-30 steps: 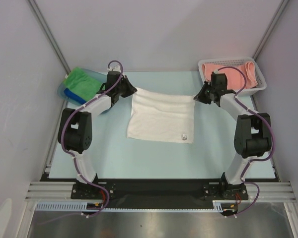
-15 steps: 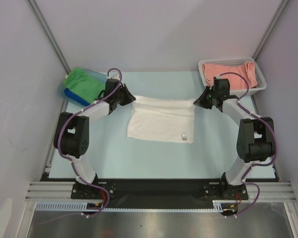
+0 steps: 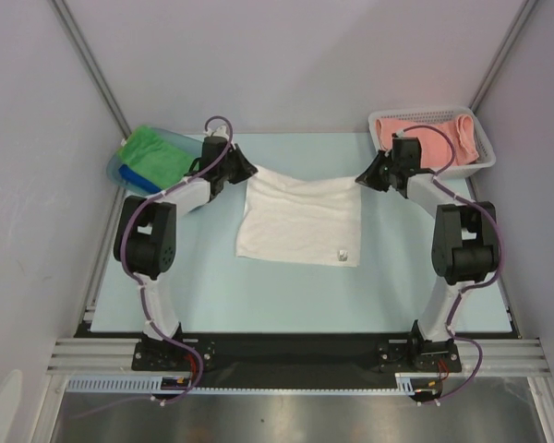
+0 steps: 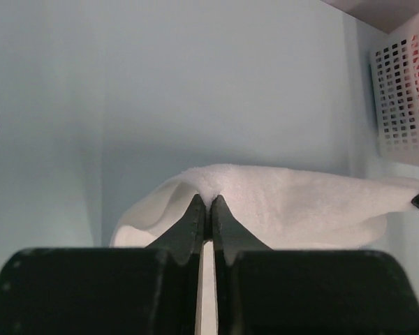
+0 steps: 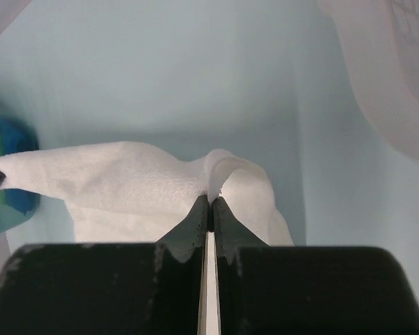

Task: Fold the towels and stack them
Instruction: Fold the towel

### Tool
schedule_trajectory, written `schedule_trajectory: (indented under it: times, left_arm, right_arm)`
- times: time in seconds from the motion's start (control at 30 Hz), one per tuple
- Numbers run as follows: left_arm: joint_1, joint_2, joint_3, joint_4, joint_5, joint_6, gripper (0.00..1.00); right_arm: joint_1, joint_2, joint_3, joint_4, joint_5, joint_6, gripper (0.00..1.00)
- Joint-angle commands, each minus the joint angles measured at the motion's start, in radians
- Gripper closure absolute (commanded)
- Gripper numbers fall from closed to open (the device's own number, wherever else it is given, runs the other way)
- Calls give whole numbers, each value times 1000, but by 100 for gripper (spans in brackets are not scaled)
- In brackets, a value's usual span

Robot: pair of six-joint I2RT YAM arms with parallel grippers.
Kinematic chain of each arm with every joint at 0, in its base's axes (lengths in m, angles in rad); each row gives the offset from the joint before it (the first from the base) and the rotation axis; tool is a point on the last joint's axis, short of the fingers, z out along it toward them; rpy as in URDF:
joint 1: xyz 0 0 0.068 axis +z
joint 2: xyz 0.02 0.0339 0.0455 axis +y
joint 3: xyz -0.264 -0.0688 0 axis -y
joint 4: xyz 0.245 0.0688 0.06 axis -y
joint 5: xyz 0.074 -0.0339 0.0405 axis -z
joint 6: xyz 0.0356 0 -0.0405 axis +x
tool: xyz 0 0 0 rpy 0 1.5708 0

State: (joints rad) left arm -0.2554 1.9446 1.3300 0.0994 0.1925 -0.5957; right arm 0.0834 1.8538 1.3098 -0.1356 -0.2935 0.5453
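Observation:
A white towel (image 3: 300, 221) lies spread in the middle of the table, a small tag (image 3: 343, 254) near its front right corner. My left gripper (image 3: 249, 172) is shut on its far left corner, and my right gripper (image 3: 359, 180) is shut on its far right corner. The far edge hangs lifted between them and sags in the middle. In the left wrist view the gripper (image 4: 209, 203) pinches a peak of white towel (image 4: 300, 209). In the right wrist view the gripper (image 5: 211, 199) pinches a curled fold of the towel (image 5: 126, 174). Green towel (image 3: 155, 152) lies on a blue one (image 3: 134, 175).
The blue tray (image 3: 114, 169) holding the green and blue towels sits at the far left. A white perforated basket (image 3: 486, 155) at the far right holds pink towels (image 3: 425, 134). Grey walls close in the table on three sides.
Both grippers dipped toward the near side with the towel's far corners, then drew back to the far side. The far edge is stretched out again and sags in the middle.

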Motion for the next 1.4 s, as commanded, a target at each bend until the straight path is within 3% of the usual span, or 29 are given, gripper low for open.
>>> schedule_trajectory:
  times: [0.0,0.07,0.17,0.23,0.33,0.53,0.63,1.13,1.27,1.37]
  left_arm:
    - [11,59,95,45,19,-6,86]
    - [13,96,130,39,22,-4,85]
    - [18,123,155,14,2,-9,68]
    - [24,128,153,19,-4,-13,64]
    - [27,125,152,22,-13,-12,53]
    - [27,135,164,-12,-22,-4,55]
    - [27,186,248,-92,-45,8,55]
    - [27,476,659,-389,21,54,58]
    - [27,491,699,-406,12,54,48]
    - [28,501,724,-427,-10,53,47]
  right_arm:
    - [-5,60,69,70,-6,-13,94]
    - [-8,91,86,67,7,-15,87]
    - [-19,99,97,76,33,-12,76]
    - [-25,97,100,82,42,-2,63]
    - [-37,87,108,87,51,13,55]
    - [-19,67,121,36,79,2,55]
    - [3,105,169,-16,152,-28,55]
    - [16,335,402,-116,151,-44,61]
    - [15,349,404,-117,177,-42,54]
    - [15,366,439,-143,191,-48,54]
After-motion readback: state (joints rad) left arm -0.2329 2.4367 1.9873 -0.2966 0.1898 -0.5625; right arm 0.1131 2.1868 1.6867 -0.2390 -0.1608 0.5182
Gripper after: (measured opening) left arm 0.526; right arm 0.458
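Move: At their fingertips both hands still hold the white towel's far corners, raised. Each corner's resting spot is 8 or 9 cm ahead and about 8 cm lower, 1 cm left of the left hand and 2 cm right of the right. The towel's middle lies 5 cm back and 10 right of the left hand. The blue basket is some 6 cm ahead, 22 left of that hand; the white basket about 16 ahead, 18 right of the right hand. Letting go of the towel's raised far edge, both hands sink and reach forward while their fingers part to roughly half open. The left ends about 8 cm forward and 7.5 down, tipping down some 10 degrees; the right dips, rises a little, then sinks again, ending 7.5 forward but only 4 or so down. Both finish low over the towel's far edge. ##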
